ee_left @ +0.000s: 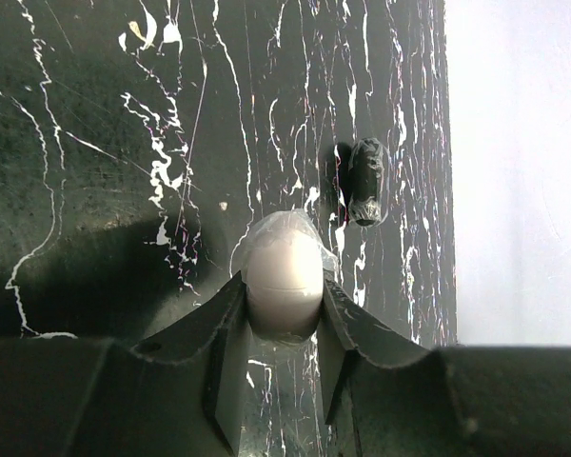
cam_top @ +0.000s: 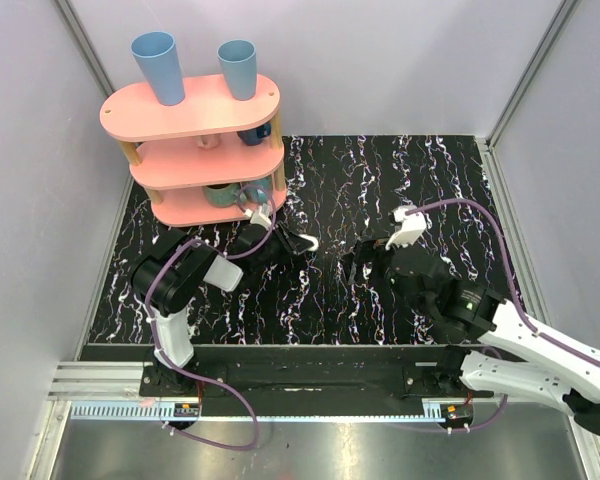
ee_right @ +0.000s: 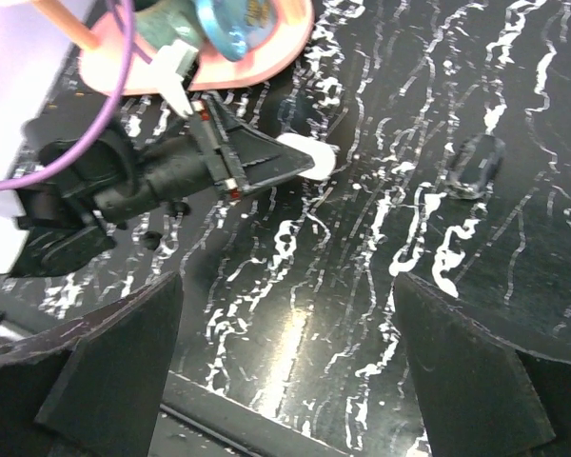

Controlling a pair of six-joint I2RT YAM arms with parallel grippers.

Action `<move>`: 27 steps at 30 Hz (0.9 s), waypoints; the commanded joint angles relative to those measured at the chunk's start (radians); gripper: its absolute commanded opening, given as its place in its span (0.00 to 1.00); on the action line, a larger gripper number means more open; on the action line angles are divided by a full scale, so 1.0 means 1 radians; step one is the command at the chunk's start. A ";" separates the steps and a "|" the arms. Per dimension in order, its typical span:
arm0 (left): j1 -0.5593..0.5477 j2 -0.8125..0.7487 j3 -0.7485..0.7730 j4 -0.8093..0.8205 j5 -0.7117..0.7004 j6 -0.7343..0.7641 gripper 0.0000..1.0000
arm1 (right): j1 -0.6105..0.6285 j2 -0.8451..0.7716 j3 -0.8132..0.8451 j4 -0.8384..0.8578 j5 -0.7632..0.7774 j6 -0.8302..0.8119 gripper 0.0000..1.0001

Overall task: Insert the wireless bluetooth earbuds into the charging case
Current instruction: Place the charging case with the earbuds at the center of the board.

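Note:
The charging case [ee_left: 284,271] is a white glossy oval pinched between the dark fingers of my left gripper [ee_left: 284,297], which is shut on it low over the marbled tabletop. From the right wrist view, the charging case [ee_right: 311,158] sticks out of the left gripper [ee_right: 266,164]. In the top view the case [cam_top: 309,243] is a white speck near the table's middle. My right gripper [ee_right: 287,286] hovers open over bare tabletop, to the right of the case, with nothing between its fingers. The earbuds are out of view.
A small dark oblong piece [ee_left: 366,181] lies on the table just beyond the case, also showing in the right wrist view [ee_right: 476,164]. A pink tiered shelf [cam_top: 190,112] with blue cups [cam_top: 158,66] stands at the back left. Pale walls enclose the table.

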State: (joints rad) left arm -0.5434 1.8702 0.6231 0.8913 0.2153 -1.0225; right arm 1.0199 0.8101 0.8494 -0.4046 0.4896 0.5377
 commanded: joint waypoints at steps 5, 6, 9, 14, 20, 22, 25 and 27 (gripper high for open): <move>0.007 -0.029 0.006 -0.007 -0.001 0.030 0.23 | -0.020 0.106 0.094 -0.102 0.100 -0.030 1.00; 0.008 -0.034 0.006 -0.023 -0.010 0.035 0.25 | -0.021 0.107 0.093 -0.102 0.095 -0.025 1.00; 0.010 -0.042 0.003 -0.069 -0.034 0.047 0.31 | -0.046 0.113 0.093 -0.102 0.086 -0.018 1.00; 0.013 -0.084 -0.017 -0.138 -0.071 0.084 0.40 | -0.127 0.120 0.093 -0.094 0.014 -0.039 1.00; 0.016 -0.135 -0.006 -0.248 -0.096 0.137 0.45 | -0.181 0.133 0.092 -0.076 -0.052 -0.058 1.00; 0.017 -0.146 -0.005 -0.285 -0.100 0.157 0.50 | -0.196 0.138 0.093 -0.073 -0.069 -0.059 1.00; 0.020 -0.180 -0.002 -0.345 -0.117 0.196 0.51 | -0.213 0.147 0.093 -0.068 -0.077 -0.059 1.00; 0.020 -0.216 0.004 -0.389 -0.154 0.238 0.56 | -0.224 0.158 0.091 -0.062 -0.082 -0.058 1.00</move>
State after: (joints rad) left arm -0.5308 1.7329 0.6106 0.5911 0.1326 -0.8764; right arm 0.8211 0.9543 0.9047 -0.5003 0.4393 0.4946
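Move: The left hand still holds the charging case just over the middle of the board; the board spot for it is almost straight under the fingers, about 3 cm down. From this hand the black object lies about 14 cm to the right and level with it, and the blue mug on the lower shelf some 12 cm ahead and 11 cm left. From the open right hand the board spot is roughly 13 cm ahead, 10 cm left and 21 cm below. The left fingers, pinching the charging case, lower it nearly 2 cm onto the board, then open moderately and let go on one side. The hand meanwhile eases some 3 cm left and a little back, its left side rolling up by 10–15 degrees. The empty right hand, wide open, drifts about 4 cm forward, as much down, and 3 cm right, clear of everything. ##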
